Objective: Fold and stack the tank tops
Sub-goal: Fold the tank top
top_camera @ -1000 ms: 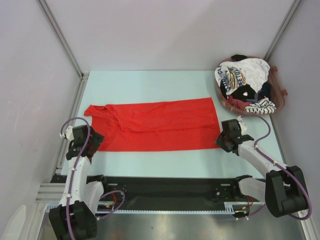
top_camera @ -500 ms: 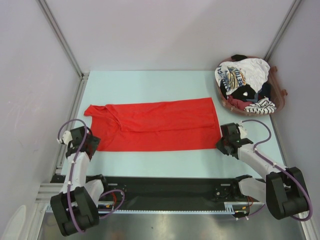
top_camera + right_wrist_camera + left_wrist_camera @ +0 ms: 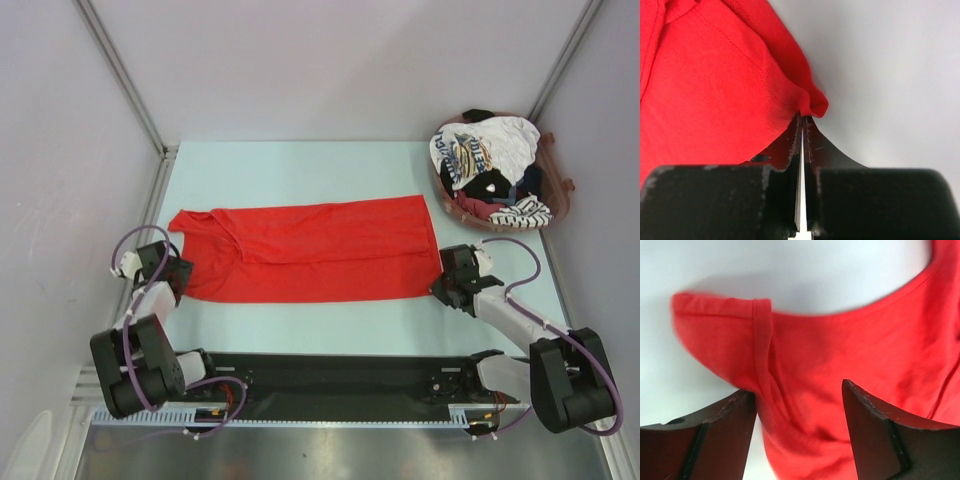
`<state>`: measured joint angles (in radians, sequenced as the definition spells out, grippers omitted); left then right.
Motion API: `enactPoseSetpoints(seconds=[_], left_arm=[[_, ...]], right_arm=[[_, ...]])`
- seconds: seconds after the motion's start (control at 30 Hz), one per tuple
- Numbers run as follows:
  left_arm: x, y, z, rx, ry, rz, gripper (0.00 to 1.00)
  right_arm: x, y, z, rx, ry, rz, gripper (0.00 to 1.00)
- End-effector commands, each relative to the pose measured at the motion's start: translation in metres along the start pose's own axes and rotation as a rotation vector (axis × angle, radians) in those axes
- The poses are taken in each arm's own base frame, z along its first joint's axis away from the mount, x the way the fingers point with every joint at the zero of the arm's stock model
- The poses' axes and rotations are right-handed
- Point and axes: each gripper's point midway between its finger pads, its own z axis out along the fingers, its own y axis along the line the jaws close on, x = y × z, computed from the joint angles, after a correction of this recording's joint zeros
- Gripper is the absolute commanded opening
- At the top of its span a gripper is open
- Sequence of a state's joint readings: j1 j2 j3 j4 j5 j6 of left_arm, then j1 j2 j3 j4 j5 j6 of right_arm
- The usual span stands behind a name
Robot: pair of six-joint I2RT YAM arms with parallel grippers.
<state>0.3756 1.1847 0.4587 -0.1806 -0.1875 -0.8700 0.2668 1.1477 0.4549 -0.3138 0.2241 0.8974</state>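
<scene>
A large red tank top [image 3: 300,250] lies spread flat across the middle of the table. At its near left corner is my left gripper [image 3: 172,276]. In the left wrist view that gripper [image 3: 797,388] is open, and the red cloth [image 3: 840,345] with its hemmed strap lies between and beyond the two dark fingers [image 3: 880,425]. At the near right corner, my right gripper [image 3: 441,287] is shut. Its wrist view shows the gripper [image 3: 803,117] pinching a bunched fold of the red tank top [image 3: 715,85]. More tank tops are piled at the back right: a white printed one [image 3: 480,150], a striped one [image 3: 525,212] and a dark one [image 3: 495,185].
A pinkish basket [image 3: 562,198] at the back right corner holds the pile of tops. Grey walls with metal posts [image 3: 125,85] close in the table on three sides. A black rail [image 3: 330,375] runs between the arm bases along the near edge.
My right gripper has closed on the red top's near right corner. The left arm has swung left and lowered its gripper to the near left corner, jaws still open.
</scene>
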Motion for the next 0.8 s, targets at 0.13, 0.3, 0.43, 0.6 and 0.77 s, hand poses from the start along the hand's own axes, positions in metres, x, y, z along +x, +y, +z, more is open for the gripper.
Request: enactPoseSetpoints(seconds=[0.13,0.3,0.43,0.6,0.77], left_arm=[[0.01,-0.022,0.036,-0.003,0.117,-0.038,0.36],[-0.003,-0.06,0.053,0.042,0.161,-0.03,0.0],[-0.003,-0.074,0.068,0.024,0.209,-0.031,0.0],[-0.004,-0.119,0.08,0.087,0.258,-0.015,0.0],[0.016,-0.177,0.091,0.13,0.321,0.061,0.0]], right_arm=[[0.012,0.001,-0.007,-0.019,0.009,-0.037,0.0],[0.032,0.006,-0.015,-0.03,0.04,-0.081,0.0],[0.052,0.008,-0.022,-0.035,0.082,-0.115,0.0],[0.088,0.017,-0.039,-0.07,0.131,-0.188,0.0],[0.15,0.037,-0.067,-0.159,0.228,-0.322,0.0]])
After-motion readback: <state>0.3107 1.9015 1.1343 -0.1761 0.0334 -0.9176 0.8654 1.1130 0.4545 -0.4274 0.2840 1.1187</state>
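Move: The left hand is open at the tank top's left end: the raised fold it will pinch stands about 5 cm ahead, 1 cm left and 1 cm lower, with the far-left strap end some 19 cm ahead and 4 cm left. The right hand already pinches the near-right corner, bound for bare table roughly 8 cm back, 11 cm left and 1 cm lower. From it, the far-right corner is about 29 cm straight ahead, the laundry basket 36 cm ahead and 23 cm right. The left hand sweeps forward low over the table, its fingers closing on the fold at the tank top's left end within the first 6 cm or so, then keeps going without a stop and drags that end outward, about 18 cm of travel in all, while its left side rolls down a little. Meanwhile the right hand, fingers still shut on the near-right corner, starts slowly and then drags that corner left and back at an unchanged low height, speeding up and turning some 20 degrees counter-clockwise. ##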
